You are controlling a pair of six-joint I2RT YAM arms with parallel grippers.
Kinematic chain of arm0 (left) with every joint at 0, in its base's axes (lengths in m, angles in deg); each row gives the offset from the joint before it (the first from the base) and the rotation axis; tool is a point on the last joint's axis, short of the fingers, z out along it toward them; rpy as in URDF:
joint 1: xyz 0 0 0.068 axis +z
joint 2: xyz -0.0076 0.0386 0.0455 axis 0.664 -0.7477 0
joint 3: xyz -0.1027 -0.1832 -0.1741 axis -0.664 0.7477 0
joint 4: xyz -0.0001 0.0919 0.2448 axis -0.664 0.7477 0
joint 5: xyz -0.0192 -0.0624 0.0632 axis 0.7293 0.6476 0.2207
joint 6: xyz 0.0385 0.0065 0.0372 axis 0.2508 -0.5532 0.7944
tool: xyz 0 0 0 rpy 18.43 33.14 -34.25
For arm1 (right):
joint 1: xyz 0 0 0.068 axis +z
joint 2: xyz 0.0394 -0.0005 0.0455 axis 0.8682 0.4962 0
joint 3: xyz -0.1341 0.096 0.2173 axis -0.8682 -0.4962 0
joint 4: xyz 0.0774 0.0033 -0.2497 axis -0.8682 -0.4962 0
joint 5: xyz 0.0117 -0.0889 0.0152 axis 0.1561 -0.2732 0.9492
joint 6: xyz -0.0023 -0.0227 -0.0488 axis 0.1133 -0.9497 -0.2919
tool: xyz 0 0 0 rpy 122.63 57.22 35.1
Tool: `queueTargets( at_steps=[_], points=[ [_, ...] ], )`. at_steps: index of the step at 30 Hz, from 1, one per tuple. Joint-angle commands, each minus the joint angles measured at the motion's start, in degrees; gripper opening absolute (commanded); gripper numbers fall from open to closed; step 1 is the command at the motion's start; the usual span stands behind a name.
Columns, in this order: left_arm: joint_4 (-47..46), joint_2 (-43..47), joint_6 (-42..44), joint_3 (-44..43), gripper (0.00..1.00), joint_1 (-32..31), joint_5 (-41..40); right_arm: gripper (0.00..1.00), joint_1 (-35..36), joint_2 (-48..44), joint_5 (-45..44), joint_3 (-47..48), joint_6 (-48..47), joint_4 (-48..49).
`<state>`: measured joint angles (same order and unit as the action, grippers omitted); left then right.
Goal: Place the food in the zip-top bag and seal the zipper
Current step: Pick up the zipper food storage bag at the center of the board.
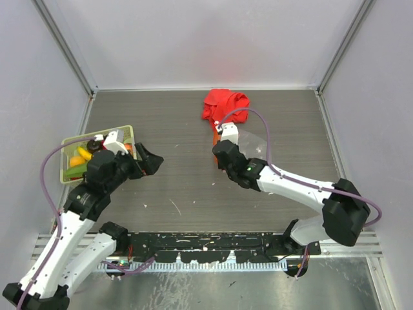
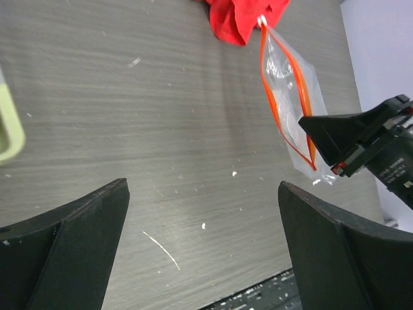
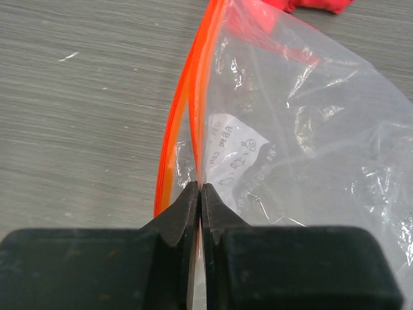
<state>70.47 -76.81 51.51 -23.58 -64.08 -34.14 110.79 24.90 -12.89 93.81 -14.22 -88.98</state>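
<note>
The food [image 1: 82, 155], a yellow banana with orange, green and dark pieces, lies in the pale green basket [image 1: 122, 130] at the left. The clear zip-top bag [image 1: 253, 146] hangs over mid-table in front of a red cloth. Its mouth gapes in the right wrist view, with the two halves of the red-orange zipper [image 3: 192, 97] apart. My right gripper [image 3: 201, 191] is shut on one lip of the bag [image 3: 310, 142] at the zipper, and the other lip bows out to the left. In the left wrist view the bag [image 2: 292, 81] hangs tilted from the right gripper [image 2: 311, 124]. My left gripper [image 2: 203, 248] is open over bare table beside the basket, holding nothing.
A crumpled red cloth [image 1: 224, 105] lies at the back, touching the bag's far end. The basket's corner [image 2: 8, 132] shows at the left edge of the left wrist view. Grey walls close in the table on three sides. A black rail [image 1: 206, 245] runs along the near edge.
</note>
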Motion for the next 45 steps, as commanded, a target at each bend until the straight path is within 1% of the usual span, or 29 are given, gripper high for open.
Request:
queueTargets(
  at_steps=[1, 6, 11, 15, 19, 22, 23, 26, 30, 37, 45],
  points=[
    [-8.12, -3.22, -6.02, 1.59, 1.0, 0.25, 7.34, 0.11, 0.56, -5.16, 7.61, -3.38, -1.11, 10.51],
    [-14.18, -7.68, -10.77, 3.3, 0.99, 0.17, 13.24, 0.11, 0.88, -8.06, 14.46, -7.16, -2.39, 16.73],
    [-19.73, -12.99, -15.13, 4.76, 0.96, -0.47, 16.17, 0.12, 1.77, -10.37, 19.86, -10.59, -3.12, 23.38],
    [-25.42, -16.76, -19.11, 6.57, 0.94, -1.51, 16.08, 0.12, 2.26, -11.16, 24.17, -12.58, -3.46, 27.42],
    [-30.46, -20.16, -22.0, 7.99, 0.9, -2.88, 14.73, 0.12, 2.41, -11.64, 25.97, -13.84, -3.28, 29.94],
    [-32.22, -22.57, -22.66, 7.78, 0.88, -4.42, 12.99, 0.12, 2.54, -11.8, 26.41, -14.34, -3.28, 30.77],
    [-32.85, -23.3, -22.76, 7.71, 0.84, -4.9, 12.52, 0.12, 2.54, -11.94, 26.62, -14.46, -3.3, 31.07],
    [-33.97, -25.95, -22.82, 7.42, 0.79, -5.83, 11.0, 0.12, 2.54, -12.1, 27.19, -15.04, -3.13, 31.96],
    [-36.67, -28.99, -24.05, 7.7, 0.72, -6.21, 11.01, 0.12, 2.54, -11.66, 27.65, -15.22, -2.89, 32.51],
    [-38.88, -33.35, -24.63, 6.31, 0.63, -7.64, 10.57, 0.13, 2.63, -10.19, 29.06, -15.54, -2.33, 34.18],
    [-41.01, -36.43, -25.67, 6.26, 0.48, -9.85, 9.86, 0.13, 2.63, -9.47, 29.42, -15.3, -2.14, 34.16]
  ],
)
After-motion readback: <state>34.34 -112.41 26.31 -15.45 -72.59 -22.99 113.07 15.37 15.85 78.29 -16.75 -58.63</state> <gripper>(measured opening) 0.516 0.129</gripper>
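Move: The orange-edged mouth of the zipper bag, held up in the right fingers, lies about 21 cm right, 9 cm ahead and 10 cm below the open left hand. The red cloth is some 24 cm right and 19 cm ahead of that hand, the food basket 21 cm left and 4 cm ahead. From the right hand, the mouth's middle is about 4 cm ahead and 3 cm left; the left gripper waits roughly 26 cm left, 8 cm back and 10 cm above. Left hand sweeps 13 cm right and 10 down, half-closing around the rim; right carries the bag left, back. ##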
